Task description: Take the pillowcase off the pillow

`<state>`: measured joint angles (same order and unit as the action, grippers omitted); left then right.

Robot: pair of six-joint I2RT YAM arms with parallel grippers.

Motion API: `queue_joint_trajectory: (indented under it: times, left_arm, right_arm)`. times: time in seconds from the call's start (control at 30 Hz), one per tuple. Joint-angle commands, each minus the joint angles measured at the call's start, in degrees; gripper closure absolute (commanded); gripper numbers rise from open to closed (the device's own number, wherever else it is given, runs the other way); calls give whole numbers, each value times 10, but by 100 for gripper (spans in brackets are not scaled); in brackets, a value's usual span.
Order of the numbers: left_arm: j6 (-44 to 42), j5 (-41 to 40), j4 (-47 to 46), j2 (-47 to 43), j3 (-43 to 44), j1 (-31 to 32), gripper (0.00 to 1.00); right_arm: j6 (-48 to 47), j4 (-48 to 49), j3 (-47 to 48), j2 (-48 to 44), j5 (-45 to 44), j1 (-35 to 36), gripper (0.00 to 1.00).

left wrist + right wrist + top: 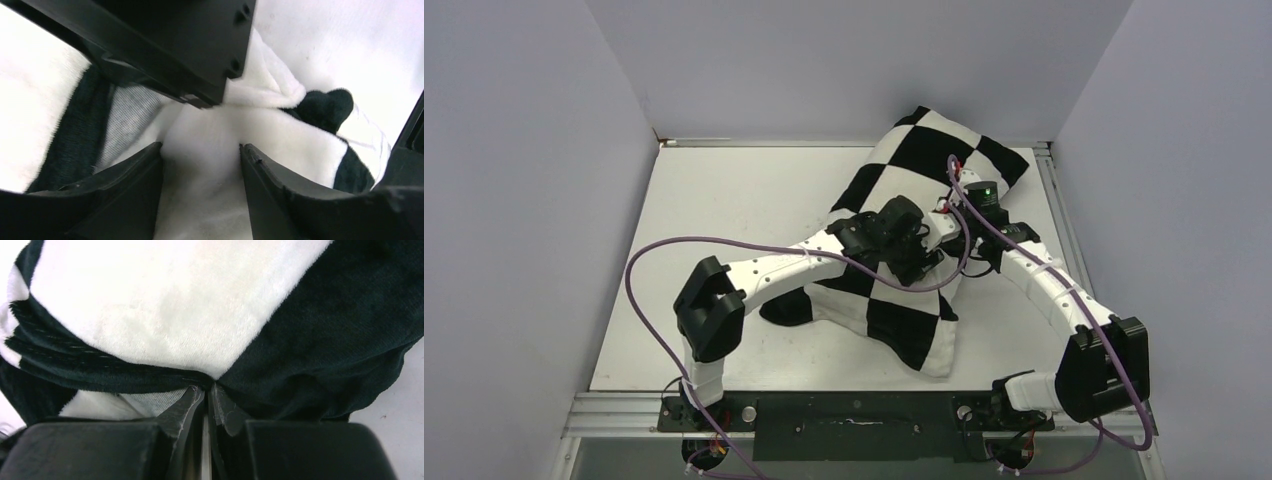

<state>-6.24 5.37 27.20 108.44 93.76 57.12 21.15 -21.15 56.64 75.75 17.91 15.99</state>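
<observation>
The black-and-white checkered pillowcase [924, 160] lies crumpled across the middle and back right of the table, and both arms meet over it. My right gripper [206, 387] is shut on a black seam fold of the pillowcase [175, 300]. The grey ribbed inside of the cover [125, 115] shows beside my left gripper [200, 147]. A white patch of the pillowcase fills the gap between the left fingers and touches both. From above, the left gripper [914, 255] sits just in front of the right gripper [954, 225], and the pillow is hidden.
The white table [724, 200] is boxed in by pale walls at the left, back and right. A purple cable [639, 300] loops out from the left arm, and another runs along the right arm. The arm bases stand at the near edge.
</observation>
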Motion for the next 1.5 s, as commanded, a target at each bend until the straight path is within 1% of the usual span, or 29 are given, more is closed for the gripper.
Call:
queue_joint_trajectory:
  times: [0.0, 0.17, 0.27, 0.47, 0.67, 0.73, 0.83, 0.93, 1.0, 1.2, 1.37, 1.43, 1.47]
  left_arm:
    - [23, 14, 13, -12, -44, 27, 51]
    - [37, 23, 5, -63, -101, 59, 73]
    - [41, 35, 12, -101, -127, 70, 82]
    - [47, 76, 6, -174, -188, 103, 86]
    - [123, 95, -76, -182, -300, 134, 86]
    - [146, 90, -109, -170, -334, 138, 88]
    - [182, 75, -153, -151, -379, 140, 92]
    - [205, 42, -166, -135, -398, 140, 94]
    - [213, 5, -169, -135, -405, 139, 95]
    - [217, -78, -204, -168, -428, 138, 95]
    - [222, -92, -260, -199, -459, 139, 94]
    - [225, -94, -289, -212, -472, 139, 94]
    - [226, -94, -299, -218, -478, 139, 94]
  right_arm:
    - [-16, 14, 29, 18, -17, -7, 95]
    - [-16, 15, 38, 31, -24, -10, 95]
    - [-13, 16, 45, 38, -26, -11, 95]
    - [-4, 21, 58, 43, -42, -15, 95]
    - [15, 33, 65, 54, -42, -21, 95]
    - [22, 42, 63, 58, -36, -21, 95]
    - [27, 48, 58, 68, -15, -21, 95]
    - [22, 42, 51, 68, 0, -21, 95]
    - [16, 29, 53, 59, 10, -20, 94]
    - [0, -36, 59, 2, 26, -16, 76]
    - [-8, -102, 63, -61, 24, 5, 57]
    - [-9, -130, 64, -85, 13, 23, 51]
    - [-9, -145, 63, -97, 7, 33, 49]
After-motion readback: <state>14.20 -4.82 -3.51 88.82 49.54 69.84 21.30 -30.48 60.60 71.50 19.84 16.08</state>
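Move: The ridge of white cloth I am about to pinch lies between my left fingertips, about 2 cm back and 2 cm below. My right hand still holds the black fold of the pillowcase right at its fingertips. That fold lies some 6 cm ahead and 1 cm left of my left hand, at about its height. The pillowcase's near corner is roughly 17 cm back from my left hand, 2 cm right and 12 cm below. I dip my left hand about 3 cm and shut its fingers on the white ridge while already drawing back, about 12 cm towards my base and 4 cm left, away from my right hand, then sink another 7 cm, still pinching cloth. My right hand holds the black fold nearly still until late, then opens about halfway, lets go, and lifts up and back. ##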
